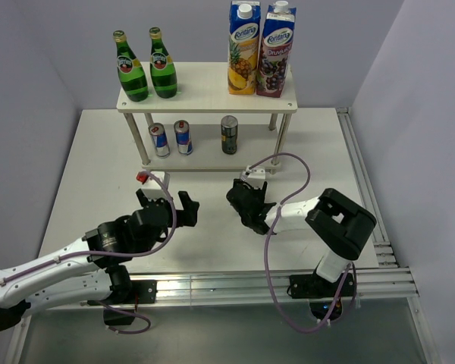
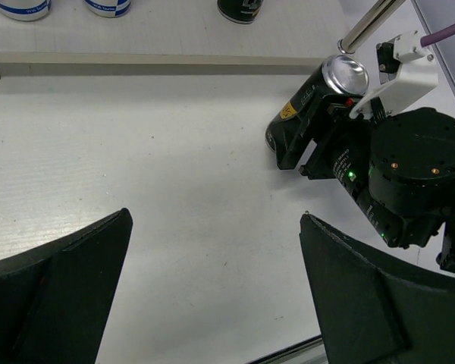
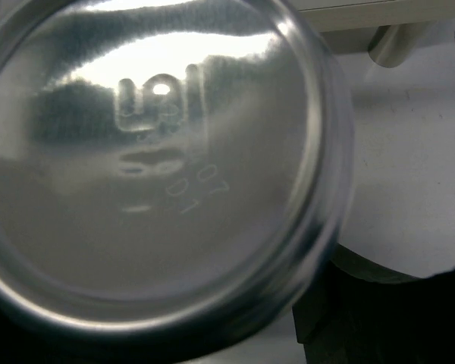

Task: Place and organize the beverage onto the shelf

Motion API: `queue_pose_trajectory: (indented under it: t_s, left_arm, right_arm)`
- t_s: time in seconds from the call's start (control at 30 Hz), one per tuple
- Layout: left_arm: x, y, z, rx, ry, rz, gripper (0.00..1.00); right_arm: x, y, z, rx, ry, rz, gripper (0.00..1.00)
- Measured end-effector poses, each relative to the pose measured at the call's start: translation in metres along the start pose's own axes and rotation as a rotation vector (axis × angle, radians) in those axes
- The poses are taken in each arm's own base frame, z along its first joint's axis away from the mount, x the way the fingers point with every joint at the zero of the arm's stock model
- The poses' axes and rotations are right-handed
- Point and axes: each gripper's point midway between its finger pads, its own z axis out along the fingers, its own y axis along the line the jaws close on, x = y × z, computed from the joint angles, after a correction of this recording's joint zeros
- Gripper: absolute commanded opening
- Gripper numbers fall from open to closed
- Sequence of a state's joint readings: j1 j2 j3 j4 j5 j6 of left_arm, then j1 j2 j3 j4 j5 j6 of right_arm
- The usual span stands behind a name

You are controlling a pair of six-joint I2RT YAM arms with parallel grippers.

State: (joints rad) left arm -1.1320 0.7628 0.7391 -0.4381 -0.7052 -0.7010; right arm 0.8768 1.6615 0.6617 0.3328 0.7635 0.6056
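Observation:
The shelf (image 1: 212, 95) stands at the back with two green bottles (image 1: 146, 67) on its top board. Two blue-silver cans (image 1: 171, 139) and one dark slim can (image 1: 229, 135) stand on its lower board. Another dark slim can (image 2: 307, 114) is held upright in front of the shelf, its silver end (image 3: 159, 152) filling the right wrist view. My right gripper (image 1: 244, 202) is shut on this can, and one finger (image 3: 379, 318) shows beside it. My left gripper (image 2: 214, 218) is open over bare table, to the left of the can, with nothing between its fingers.
Two tall juice cartons (image 1: 260, 49) stand on the right end of the top board. A shelf leg (image 2: 368, 21) rises just behind the gripped can. A metal rail (image 1: 364, 189) runs along the table's right edge.

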Motion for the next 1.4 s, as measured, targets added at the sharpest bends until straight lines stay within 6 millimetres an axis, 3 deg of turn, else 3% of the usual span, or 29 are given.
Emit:
queue_pose_trajectory:
  t_s: [0.13,0.17,0.27,0.5,0.7,0.87,1.0,1.1,1.4]
  left_arm:
    - [0.002,-0.001,-0.001,0.004,0.004,0.004,0.99]
    - [0.002,-0.001,-0.002,0.001,0.005,0.005,0.99]
    - [0.006,0.001,-0.003,-0.005,0.017,0.006,0.99]
    - [0.005,0.008,-0.011,-0.049,0.055,0.015,0.99]
    - [-0.014,0.009,-0.024,-0.059,0.048,-0.018,0.99]
    - [-0.024,0.021,-0.036,-0.092,0.038,-0.016,0.99]
    - [-0.025,0.029,-0.041,-0.107,0.039,-0.017,0.99]
    - [-0.027,0.033,-0.046,-0.111,0.042,-0.014,0.99]
    - [-0.042,0.041,-0.064,-0.065,-0.007,-0.071,0.99]
  right_arm:
    - [-0.002,0.0,0.002,0.006,-0.015,-0.011,0.41]
    - [-0.002,0.0,0.002,0.006,-0.016,-0.014,0.25]
    - [-0.002,0.0,0.002,0.006,-0.016,-0.014,0.01]
    - [-0.011,-0.012,-0.013,0.013,-0.001,-0.027,0.0]
    - [-0.06,-0.01,-0.036,-0.017,-0.073,0.035,0.0]
    - [-0.1,0.007,-0.038,-0.031,-0.12,0.04,0.0]
    - [-0.13,0.016,-0.023,-0.024,-0.138,0.062,0.0]
    - [-0.14,0.015,-0.002,-0.002,-0.127,0.065,0.0]
    - [-0.128,0.0,0.051,0.075,-0.044,0.017,0.0]
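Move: The right hand already has the dark can with the yellow band between its fingers. The free spot at the right end of the lower shelf lies about 17 cm ahead, 2 cm to its right and some 5 cm higher. The standing dark can is roughly 18 cm ahead, 5 cm left and 5 cm up; the foot of the shelf's right front leg is 12 cm ahead, 10 cm right and 6 cm below. From the left hand, that free spot is about 30 cm ahead, 18 cm right and 13 cm below. Keeping its side grip on the dark can, the right hand lifts it some 13 cm, nearly straight up at first with the fingers tipping slightly upward, then carries it forward about 10 cm towards the lower shelf's right end, levelling and sinking about 3 cm at the last. The empty, open left hand draws off left and up, slightly back. ##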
